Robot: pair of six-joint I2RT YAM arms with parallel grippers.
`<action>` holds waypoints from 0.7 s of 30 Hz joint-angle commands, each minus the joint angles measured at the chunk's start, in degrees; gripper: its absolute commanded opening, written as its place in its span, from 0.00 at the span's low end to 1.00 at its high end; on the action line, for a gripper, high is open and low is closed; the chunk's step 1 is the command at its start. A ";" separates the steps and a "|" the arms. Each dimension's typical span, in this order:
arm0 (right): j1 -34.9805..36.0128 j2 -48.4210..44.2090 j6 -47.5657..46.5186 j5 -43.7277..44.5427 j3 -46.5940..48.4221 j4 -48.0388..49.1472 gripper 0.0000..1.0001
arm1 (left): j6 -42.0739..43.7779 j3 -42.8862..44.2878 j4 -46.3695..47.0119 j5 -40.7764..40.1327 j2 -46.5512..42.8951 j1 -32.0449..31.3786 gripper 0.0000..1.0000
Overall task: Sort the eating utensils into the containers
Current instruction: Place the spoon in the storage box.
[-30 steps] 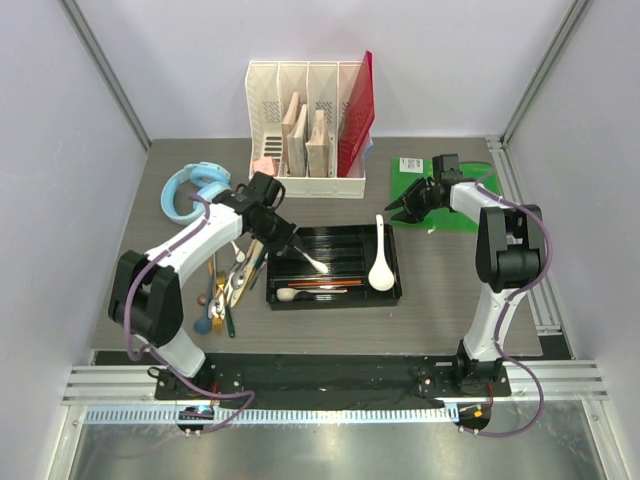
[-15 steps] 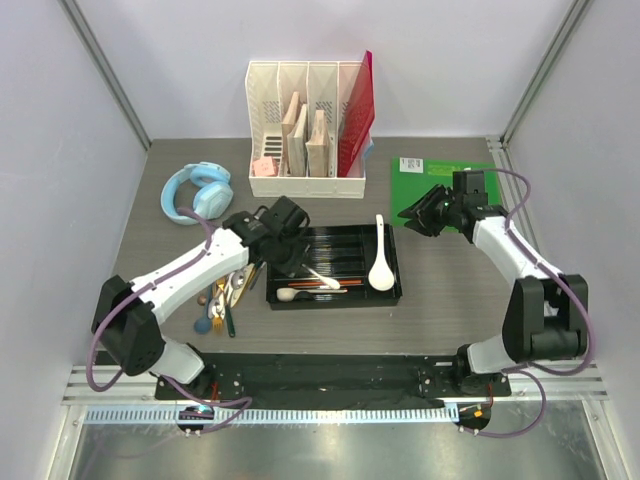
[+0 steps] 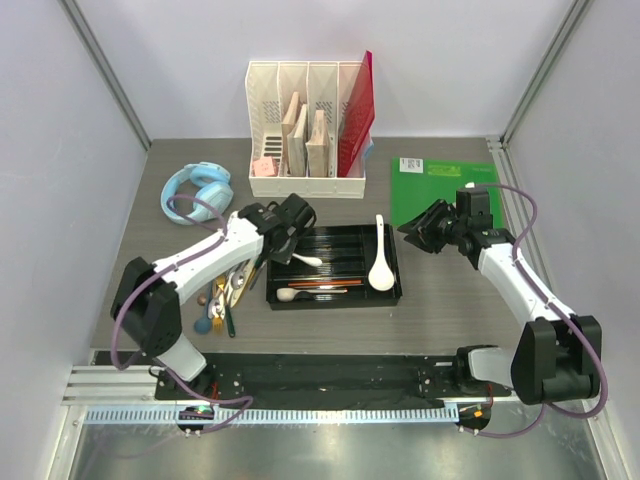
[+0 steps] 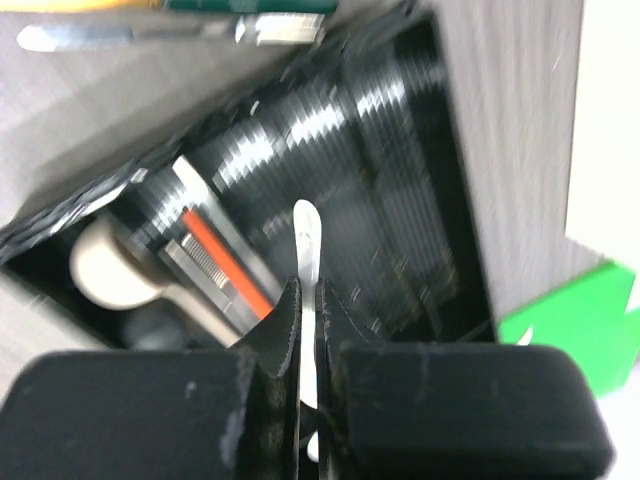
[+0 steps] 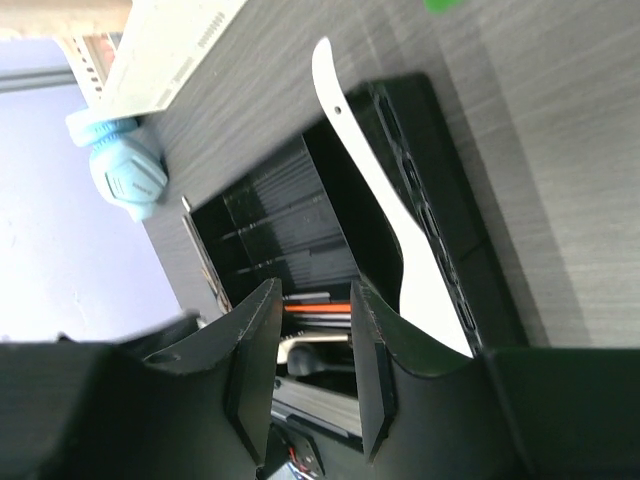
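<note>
The black cutlery tray [image 3: 392, 292] lies mid-table and holds an orange-handled piece [image 3: 325, 284] and a wooden spoon [image 3: 288, 294]. My left gripper [image 3: 290, 248] is shut on a small white spoon [image 3: 308, 260] and holds it over the tray's left part; in the left wrist view the spoon [image 4: 306, 235] sticks out from between my closed fingers over the tray [image 4: 400, 200]. A large white soup spoon [image 3: 381, 262] rests in the tray's right end, also in the right wrist view [image 5: 400, 240]. My right gripper [image 3: 412, 228] is open and empty, just right of the tray. More utensils [image 3: 225, 290] lie left of the tray.
A white file organizer [image 3: 305, 130] with boards and a red folder stands at the back. Blue headphones [image 3: 195, 190] lie at the back left. A green board [image 3: 440, 185] lies at the back right under my right arm.
My left gripper has carried the white spoon from the tray's middle back toward its upper left. My right arm has risen, its gripper open throughout.
</note>
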 commanded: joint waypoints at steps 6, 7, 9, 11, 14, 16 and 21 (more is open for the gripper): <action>1.55 -5.91 -1.46 0.64 -3.47 -0.29 0.40 | -8.95 6.38 4.66 -7.76 9.73 0.69 0.00; 1.72 -5.91 -1.64 0.73 -3.55 -0.38 0.40 | -9.21 7.09 4.22 -7.42 11.39 0.69 0.00; 1.73 -6.17 -1.91 0.91 -3.55 -0.46 0.40 | -9.56 8.32 4.04 -7.50 12.20 0.69 0.00; 1.81 -6.26 -1.82 0.91 -3.73 -0.55 0.40 | -10.62 8.24 4.13 -8.99 12.20 0.78 0.00; 2.08 -6.35 -2.00 0.99 -4.17 -0.46 0.40 | -12.55 7.10 4.65 -9.96 11.67 1.13 0.00; 2.08 -6.18 -2.08 1.26 -4.61 -0.55 0.40 | -13.78 6.66 4.83 -9.09 11.58 1.83 0.00; 2.08 -5.56 -1.73 1.26 -4.43 -0.46 0.40 | -17.82 6.30 3.61 -7.60 12.28 3.50 0.00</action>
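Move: I already hold the white spoon in my left hand, above the storage box (black tray). The empty far part of its wide section lies about 3 cm ahead, 6 cm right and 8 cm below. The orange sticks are about 6 cm back and 9 cm right, and the wooden spoon 9 cm back and 6 cm right. The big white ladle is level with my hand, 21 cm right. From my right hand the empty part lies about 22 cm left, 1 cm back and 11 cm below. Keeping my pinch on the spoon, its bowl pointing right, I carry it forward about 5 cm with my left hand, sinking 3 to 4 cm on the way into the far-left part of the storage box, away from the orange sticks. The descent ends first, then I only creep forward, the wrist barely turning. My right hand, half open and empty, eases back about 3 cm. ##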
